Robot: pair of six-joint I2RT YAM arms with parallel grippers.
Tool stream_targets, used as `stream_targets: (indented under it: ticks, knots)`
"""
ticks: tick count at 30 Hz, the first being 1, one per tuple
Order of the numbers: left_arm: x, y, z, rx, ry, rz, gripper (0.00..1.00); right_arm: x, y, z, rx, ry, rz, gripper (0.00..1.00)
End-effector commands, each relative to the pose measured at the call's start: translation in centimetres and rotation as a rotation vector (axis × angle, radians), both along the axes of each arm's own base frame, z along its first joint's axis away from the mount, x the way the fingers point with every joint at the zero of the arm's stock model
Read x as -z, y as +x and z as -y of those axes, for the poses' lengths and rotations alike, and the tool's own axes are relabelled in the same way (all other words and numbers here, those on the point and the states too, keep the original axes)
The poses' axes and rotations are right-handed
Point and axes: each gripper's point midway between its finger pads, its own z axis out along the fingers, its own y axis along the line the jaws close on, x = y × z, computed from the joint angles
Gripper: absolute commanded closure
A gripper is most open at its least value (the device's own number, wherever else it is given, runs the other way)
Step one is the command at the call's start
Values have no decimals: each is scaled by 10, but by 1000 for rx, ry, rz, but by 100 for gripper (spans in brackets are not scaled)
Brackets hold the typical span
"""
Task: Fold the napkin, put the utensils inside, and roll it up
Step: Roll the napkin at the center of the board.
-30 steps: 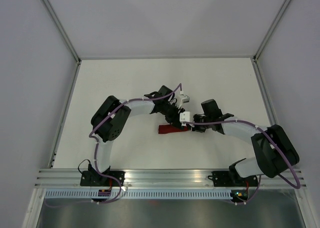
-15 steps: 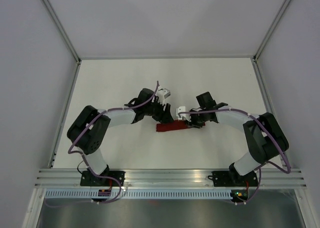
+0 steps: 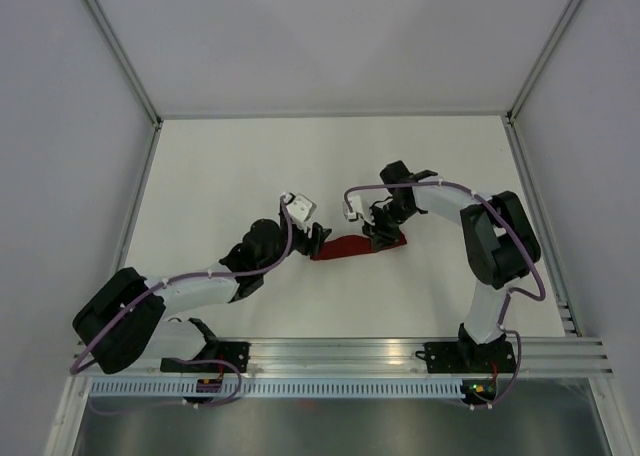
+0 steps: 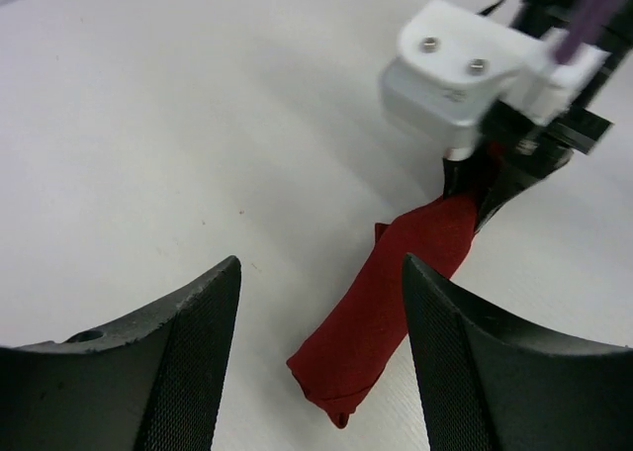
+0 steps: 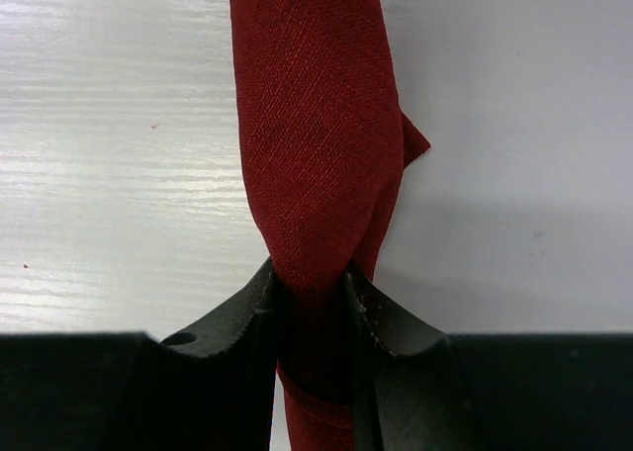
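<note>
The napkin (image 3: 345, 247) is a dark red roll lying on the white table, slanting up to the right. My right gripper (image 3: 383, 234) is shut on its right end; in the right wrist view the fingers (image 5: 247, 313) pinch the cloth (image 5: 316, 125) tightly. My left gripper (image 3: 318, 238) stands open at the roll's left end. In the left wrist view that end (image 4: 361, 332) lies between and just beyond the spread fingertips (image 4: 321, 261) without touching them, and the right gripper (image 4: 514, 164) shows at the far end. The utensils are hidden.
The white table (image 3: 230, 166) is fenced by grey walls with metal frame posts (image 3: 130, 226) on the left and on the right (image 3: 535, 206). An aluminium rail (image 3: 340, 356) with both arm bases runs along the near edge.
My left gripper opened, let go of the roll and drew back up and to the left. The right arm swung further out, keeping its grip, and the roll stayed about where it was.
</note>
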Motion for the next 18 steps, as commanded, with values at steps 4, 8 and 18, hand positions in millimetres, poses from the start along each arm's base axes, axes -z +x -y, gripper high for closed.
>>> stream_targets:
  ticks: [4, 8, 18]
  knots:
    - [-24, 3, 13, -33, 243, 291, 28, 24, -10, 14, -34, -98, -190, 82]
    - [-1, -7, 35, 50, 376, 324, 27, 27, -4, 13, -29, -114, -231, 82]
    - [37, -16, 95, 230, 641, 426, 26, 35, 3, 16, -12, -161, -371, 82]
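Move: The napkin roll lies below my open left hand, its middle about 8 cm to the right, 2 cm back and 12 cm down; its left end is only 1 cm or so right and 3 cm back, equally low. My right gripper already pinches the right part of the roll, 14 cm right of my left hand and 11 cm lower. From that right hand the roll's middle is some 6 cm left and 1 cm back, at about the same height. I bring my left hand back over the roll, going right about 8 cm while sinking 4 to 5 cm and easing slightly back, its wrist rolling some 30 degrees with the left side rising, fingers wide open and still clear of the cloth. Meanwhile my right hand keeps its pinch nearly in place and twists its top forward, away from my bases, by nearly 20 degrees. ##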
